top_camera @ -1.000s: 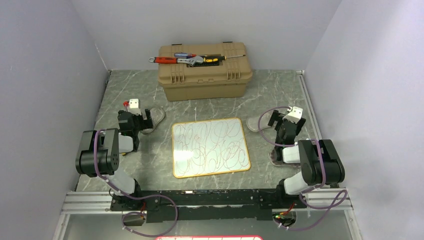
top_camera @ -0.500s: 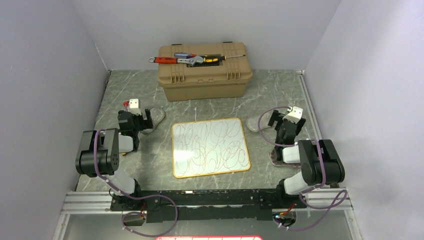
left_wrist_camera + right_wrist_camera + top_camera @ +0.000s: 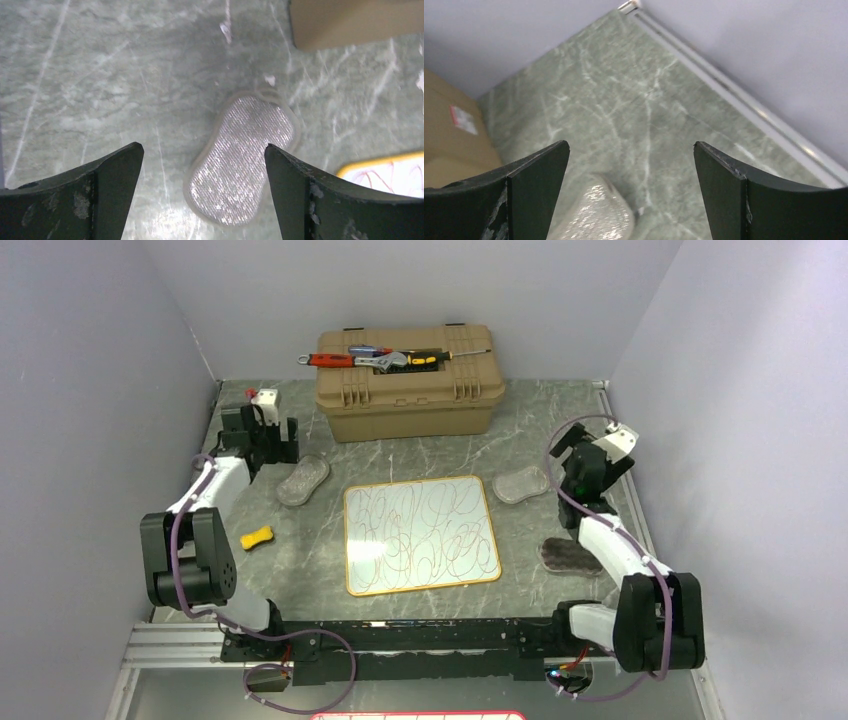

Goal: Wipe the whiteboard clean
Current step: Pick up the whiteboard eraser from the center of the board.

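Note:
The whiteboard (image 3: 420,535), white with a yellow-orange rim and covered in thin reddish scribbles, lies flat in the middle of the table. One corner of it shows in the left wrist view (image 3: 387,172). My left gripper (image 3: 275,445) (image 3: 202,146) hangs open above a grey ribbed pad (image 3: 303,480) (image 3: 242,160), left of the board, holding nothing. My right gripper (image 3: 578,462) (image 3: 631,143) is also open and empty, raised over a second grey pad (image 3: 520,484) (image 3: 594,215) off the board's far right corner.
A tan toolbox (image 3: 405,385) with hand tools on its lid stands at the back. A small yellow sponge (image 3: 257,537) lies left of the board and a dark pad (image 3: 567,555) lies to its right. Walls close in on three sides.
Both arms have unfolded from their low rest pose and reached toward the back. This has uncovered the yellow sponge and the dark pad. Both grippers stayed open.

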You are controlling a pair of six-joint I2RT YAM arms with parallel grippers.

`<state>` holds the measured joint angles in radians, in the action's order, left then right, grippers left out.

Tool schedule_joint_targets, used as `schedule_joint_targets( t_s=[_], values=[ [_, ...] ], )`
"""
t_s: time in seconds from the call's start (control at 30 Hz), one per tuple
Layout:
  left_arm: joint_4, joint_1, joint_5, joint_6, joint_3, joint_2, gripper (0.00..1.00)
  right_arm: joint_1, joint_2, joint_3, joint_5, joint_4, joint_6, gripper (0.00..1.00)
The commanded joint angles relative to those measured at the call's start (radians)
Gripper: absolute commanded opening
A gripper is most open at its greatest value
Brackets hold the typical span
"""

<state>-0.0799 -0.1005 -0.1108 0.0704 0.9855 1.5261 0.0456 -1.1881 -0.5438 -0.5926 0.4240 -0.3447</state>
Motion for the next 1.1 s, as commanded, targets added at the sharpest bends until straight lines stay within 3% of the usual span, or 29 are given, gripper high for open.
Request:
schedule_joint_targets(
  t_s=[0.0, 0.17, 0.2, 0.3, 0.63, 0.83, 0.97, 1.07],
  values=[
    [-0.316, 0.001, -0.115, 0.041, 0.117, -0.03, 0.97, -0.041, -0.005, -0.069, 0.199, -0.241, -0.187, 1.0],
    [-0.441, 0.004, -0.258, 0.044, 0.203, -0.026, 0.94, -0.041, -0.147, -0.189, 0.311, -0.336, -0.193, 0.96],
    [-0.467, 0.006, -0.295, 0.047, 0.219, -0.021, 0.99, -0.041, -0.178, -0.209, 0.321, -0.358, -0.194, 0.95],
    [-0.498, 0.022, -0.345, 0.046, 0.213, -0.027, 1.0, -0.042, -0.234, -0.227, 0.347, -0.358, -0.195, 0.91],
    [-0.537, 0.135, -0.291, 0.109, 0.201, -0.02, 0.99, -0.041, -0.385, -0.269, 0.395, -0.399, -0.195, 0.75],
    [-0.579, 0.174, -0.291, 0.132, 0.258, 0.005, 0.99, -0.041, -0.413, -0.31, 0.43, -0.439, -0.187, 0.44],
    [-0.603, 0.187, -0.304, 0.161, 0.302, 0.003, 1.0, -0.041, -0.42, -0.33, 0.471, -0.467, -0.183, 0.33],
    [-0.646, 0.194, -0.331, 0.191, 0.354, 0.004, 0.99, -0.041, -0.403, -0.33, 0.507, -0.467, -0.175, 0.08]
  ],
)
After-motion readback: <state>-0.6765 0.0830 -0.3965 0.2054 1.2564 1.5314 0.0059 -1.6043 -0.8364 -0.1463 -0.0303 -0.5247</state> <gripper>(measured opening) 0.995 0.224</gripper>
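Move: The light gray pad lies about 15 cm to the right hand's left, 2 cm ahead and 14 cm below; the dark pad lies some 15 cm back and 7 cm left. The whiteboard's middle is roughly 17 cm back and 36 cm right of the left hand, 10 cm down; the left gray pad is just 6 cm right and 2 cm back of that hand, and the yellow eraser 17 cm back, 2 cm left. The right fingertips come down on the light gray pad's right-hand rim and nearly shut there, after sinking some 13 cm while going 7 cm left and slightly forward, the fingers tipping well down. Meanwhile the left hand, fingers wide open, swings about 12 cm right and 7 cm back towards the whiteboard, turning clockwise past the left gray pad. ##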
